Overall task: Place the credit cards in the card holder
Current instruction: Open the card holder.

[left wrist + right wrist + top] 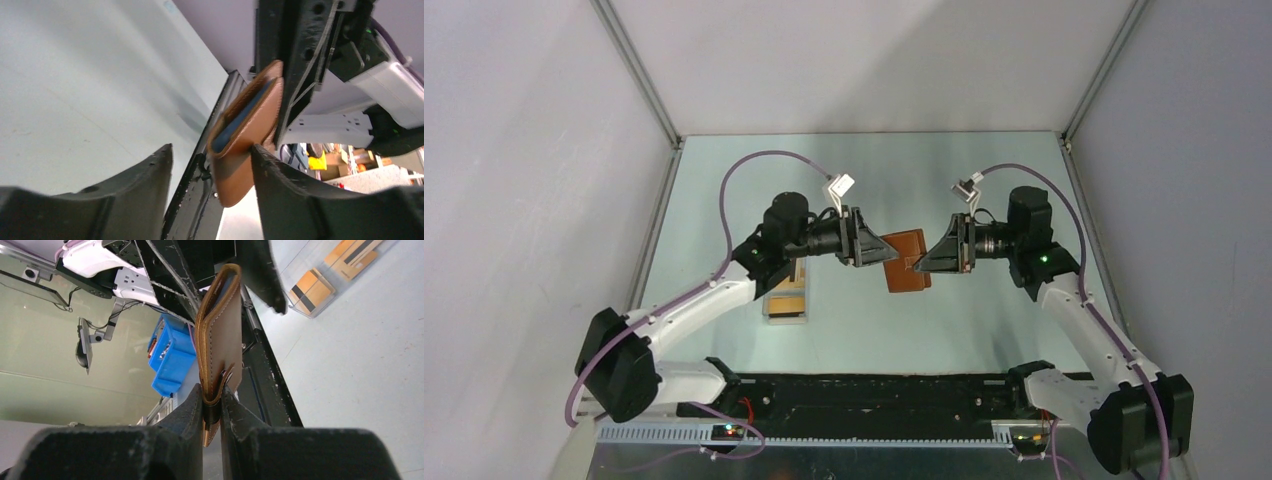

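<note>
The brown leather card holder (907, 262) hangs in the air at mid-table between the two grippers. My right gripper (212, 395) is shut on the card holder (220, 335) at its folded edge by the snap tab, holding it on edge. My left gripper (211, 150) stands open. The card holder (247, 125) gapes slightly, showing its blue inner pocket. Its lower flap hangs between my fingers and touches the right-hand fingertip (265, 160). Orange credit cards (312, 289) with dark stripes lie in a clear box on the table, partly hidden under my left arm (786, 295).
The clear plastic box (769, 318) sits left of centre on the pale green table (984, 340). A black rail (874, 390) runs along the near edge. A blue bin (172, 357) stands beyond the table.
</note>
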`<move>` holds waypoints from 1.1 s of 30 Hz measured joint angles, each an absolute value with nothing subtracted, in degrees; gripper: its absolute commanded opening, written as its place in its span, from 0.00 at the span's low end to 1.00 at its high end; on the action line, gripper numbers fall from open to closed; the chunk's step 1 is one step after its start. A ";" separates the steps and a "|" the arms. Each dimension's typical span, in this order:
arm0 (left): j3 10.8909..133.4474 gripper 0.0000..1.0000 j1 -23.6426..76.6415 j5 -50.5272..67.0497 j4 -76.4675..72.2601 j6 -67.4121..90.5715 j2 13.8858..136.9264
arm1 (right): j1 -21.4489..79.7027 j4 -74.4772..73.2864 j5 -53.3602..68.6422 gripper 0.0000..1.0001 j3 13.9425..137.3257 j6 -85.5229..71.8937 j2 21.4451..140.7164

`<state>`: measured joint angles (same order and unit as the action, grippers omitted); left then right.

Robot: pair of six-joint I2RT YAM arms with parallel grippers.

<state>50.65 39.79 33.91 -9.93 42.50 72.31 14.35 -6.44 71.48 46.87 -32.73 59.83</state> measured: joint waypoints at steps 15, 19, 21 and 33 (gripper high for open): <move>48.01 0.00 40.95 31.77 -14.52 38.98 68.86 | 9.08 -4.75 64.84 0.99 46.94 -39.70 57.60; 42.11 0.00 45.63 16.95 -11.29 25.36 60.03 | 4.71 -6.42 61.78 0.99 46.98 -43.20 55.59; 40.51 0.00 49.91 9.72 -10.04 16.38 55.66 | 4.25 -7.97 60.58 0.99 47.05 -45.19 55.75; 39.18 0.00 71.07 -27.70 -11.70 -41.06 57.52 | 12.29 -9.47 57.82 0.99 47.07 -57.32 62.39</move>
<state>39.18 71.07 -27.70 -11.70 -41.06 57.52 12.29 -9.47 57.82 47.07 -57.32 62.39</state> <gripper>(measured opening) 0.044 0.993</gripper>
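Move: The card holder hangs flat in the air, still pinched at its right side by the right hand, its middle some 3 cm left of that hand, about 1 cm ahead and level in height. From the open left hand that middle lies roughly 3 cm right, 2 cm back and 1 cm higher; the clear card tray is on the table some 26 cm to the left hand's left, level fore-and-aft, about 19 cm down. The left hand rises about 3 cm as its fingers close on the left part of the card holder, then it sinks back and carries the holder some 6 cm left, rolling roughly 90 degrees so that the holder's forward edge swings up. Once the left fingers are shut, the right hand opens wide and lets go of the clasp side, clears forward and to its right by about 5 and 4 cm, then swings back left and slightly down, fingers still wide, turned some 20 degrees clockwise and rolled about 30. ##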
